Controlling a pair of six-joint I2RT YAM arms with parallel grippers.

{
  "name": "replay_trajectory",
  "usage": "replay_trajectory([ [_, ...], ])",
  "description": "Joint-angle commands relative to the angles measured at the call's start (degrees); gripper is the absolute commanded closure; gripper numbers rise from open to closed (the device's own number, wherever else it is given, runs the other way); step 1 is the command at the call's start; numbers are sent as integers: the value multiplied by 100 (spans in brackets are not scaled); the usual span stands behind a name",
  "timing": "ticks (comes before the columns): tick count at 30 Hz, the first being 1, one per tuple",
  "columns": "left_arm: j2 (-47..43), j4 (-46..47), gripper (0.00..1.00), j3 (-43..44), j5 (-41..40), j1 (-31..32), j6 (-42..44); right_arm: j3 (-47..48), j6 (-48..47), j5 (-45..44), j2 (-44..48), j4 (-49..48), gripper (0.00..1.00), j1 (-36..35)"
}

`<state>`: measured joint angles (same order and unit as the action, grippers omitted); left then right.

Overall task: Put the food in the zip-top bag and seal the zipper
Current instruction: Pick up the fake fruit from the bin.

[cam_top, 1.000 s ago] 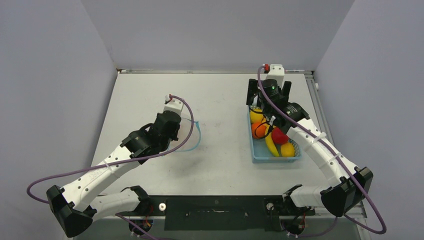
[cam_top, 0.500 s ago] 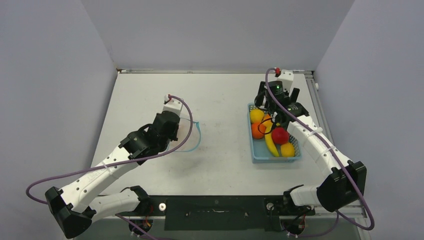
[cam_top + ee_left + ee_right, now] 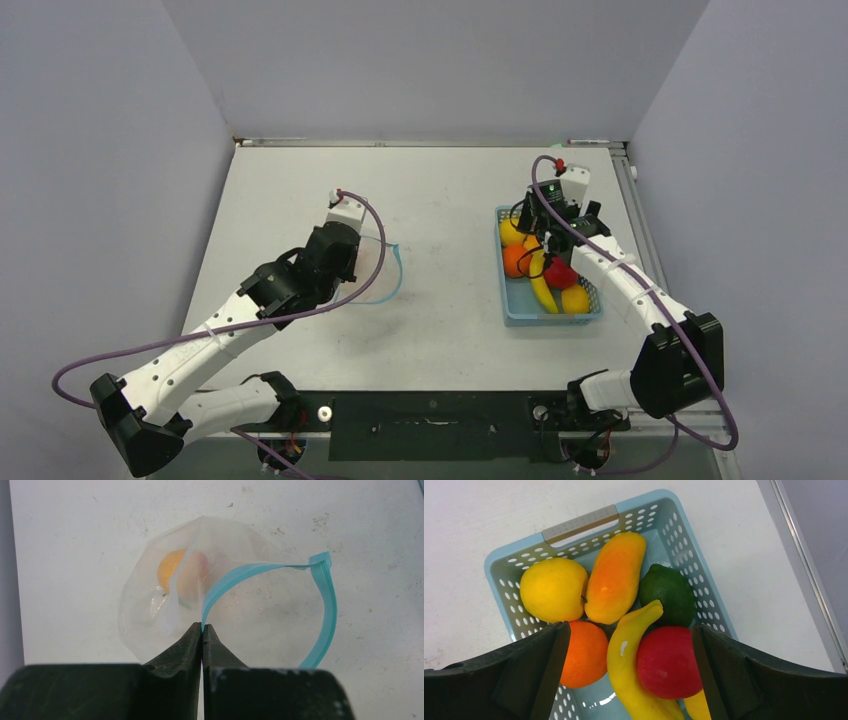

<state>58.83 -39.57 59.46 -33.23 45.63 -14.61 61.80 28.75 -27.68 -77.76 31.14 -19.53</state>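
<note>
The clear zip-top bag lies on the table with its mouth held open in a loop. My left gripper is shut on the bag's teal zipper at the near edge of the mouth. An orange round fruit shows through the plastic inside the bag. The remaining food sits in a light blue basket: a yellow round, a mango, a green one, an orange, a banana and a red one. My right gripper hangs open above the banana and the red fruit.
In the top view the basket stands right of centre, with the bag left of centre on the white table. Grey walls close in the left, far and right sides. A metal rail runs along the table's right edge.
My right wrist has drawn back from the basket's far end to hang over the fruit in its middle. The left arm and the bag have not moved.
</note>
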Motion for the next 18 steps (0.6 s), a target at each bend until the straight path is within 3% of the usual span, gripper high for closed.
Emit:
replay_trajectory([
  [1,-130,310,100,54,101,-32,-24,-145,414,-360,228,245,5,40],
  [18,-150,310,100,37,233,-33,-31,-749,798,-368,1066,785,5,54],
])
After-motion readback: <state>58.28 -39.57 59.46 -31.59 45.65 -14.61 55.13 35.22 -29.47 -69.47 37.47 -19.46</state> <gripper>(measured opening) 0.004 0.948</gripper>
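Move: Some 12 cm below the open right hand, the red apple lies in the basket about 4 cm back and 3 cm to its right. At that same depth, the banana is 6 cm back and 1 cm left, the orange 1 cm back and 6 cm left, the avocado 2 cm ahead and 5 cm right, the lemon 9 cm back and 6 cm right. From the left hand the apple is roughly 42 cm right, 5 cm ahead and 18 cm lower. Drawing back about 5 cm over the basket and some 2 cm to its right, the right hand comes over the red apple with its fingers still wide open. It sinks nearly 2 cm at first, then levels off, and turns about 5 degrees clockwise; it touches no fruit. The left hand stays put, fingers still shut on the bag's blue zipper edge. ##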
